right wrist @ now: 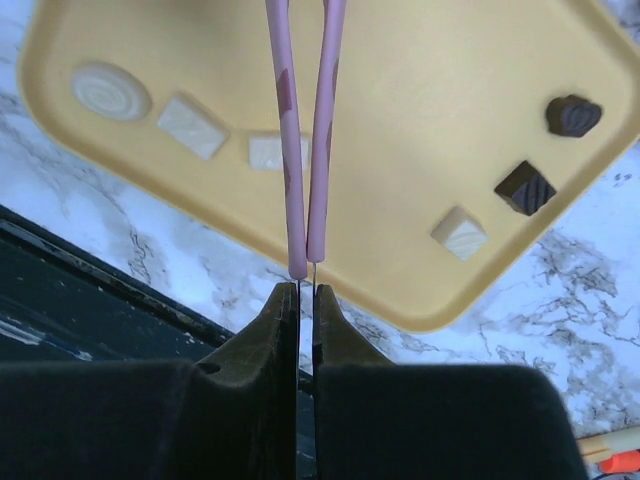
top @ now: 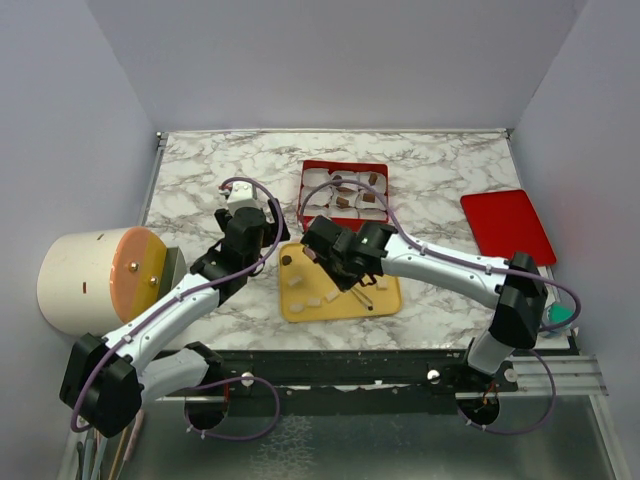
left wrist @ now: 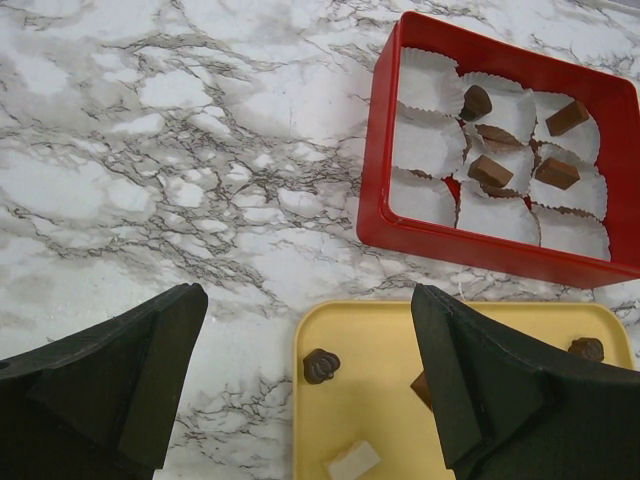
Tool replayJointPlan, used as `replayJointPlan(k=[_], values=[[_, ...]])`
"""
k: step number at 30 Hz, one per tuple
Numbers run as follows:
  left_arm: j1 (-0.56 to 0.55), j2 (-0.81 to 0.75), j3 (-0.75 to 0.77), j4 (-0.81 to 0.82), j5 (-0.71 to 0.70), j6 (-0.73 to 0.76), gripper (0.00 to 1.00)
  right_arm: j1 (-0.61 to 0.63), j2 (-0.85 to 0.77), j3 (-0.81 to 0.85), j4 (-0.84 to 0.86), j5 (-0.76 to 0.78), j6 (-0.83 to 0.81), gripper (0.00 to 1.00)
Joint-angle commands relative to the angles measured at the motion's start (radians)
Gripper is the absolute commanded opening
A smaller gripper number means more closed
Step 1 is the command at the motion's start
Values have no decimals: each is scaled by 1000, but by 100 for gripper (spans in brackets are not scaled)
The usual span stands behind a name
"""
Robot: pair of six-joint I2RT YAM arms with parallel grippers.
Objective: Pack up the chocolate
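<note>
Several brown pieces of chocolate [left wrist: 490, 171] sit in white paper cups inside the red box [top: 345, 195] [left wrist: 375, 190]. On the yellow tray [top: 340, 300] [left wrist: 370, 410] [right wrist: 420, 90] lie loose pieces: a dark rosette [left wrist: 321, 366], a dark square [right wrist: 525, 187], a dark dome [right wrist: 573, 115] and several white ones [right wrist: 193, 126]. My right gripper [top: 348, 272] [right wrist: 306, 290] is shut on pink tweezers [right wrist: 305, 130] that reach over the tray. My left gripper [top: 268, 228] [left wrist: 310, 390] hangs open over the tray's left corner with nothing in it.
A red lid [top: 507, 225] lies on the marble at the right. A large white and orange cylinder [top: 95, 278] stands at the left edge. The table's dark front rail [right wrist: 90, 300] runs just beyond the tray. Grey walls enclose three sides.
</note>
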Motion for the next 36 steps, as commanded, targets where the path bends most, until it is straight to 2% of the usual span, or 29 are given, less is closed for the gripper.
replayJointPlan(k=[1, 6, 11, 21, 36], values=[[6, -26, 13, -16, -20, -12, 94, -55, -28, 87, -21, 83, 17, 2], [8, -20, 15, -21, 7, -12, 94, -174, 32, 199, 32, 62, -40, 2], [8, -17, 12, -20, 25, -12, 94, -278, 164, 364, 72, 34, -101, 2], [9, -12, -1, -4, 43, -16, 94, -365, 497, 686, 58, -11, -150, 2], [9, 7, -16, 17, 57, -18, 94, -430, 592, 738, 78, -25, -167, 4]])
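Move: The right hand's tongs hold a chocolate block. The empty far-left cup of the red box lies about 33 cm ahead of this hand, 7 cm left and 9 cm below; the round dark chocolate is 6 cm right of that cup, and the yellow tray's middle is about 6 cm ahead and 1 cm left of the hand. From the left hand the cup lies some 17 cm ahead, 14 cm right. Keeping its tongs pinched, the right hand arcs some 25 cm forward, up then down, towards the far-left cup. ##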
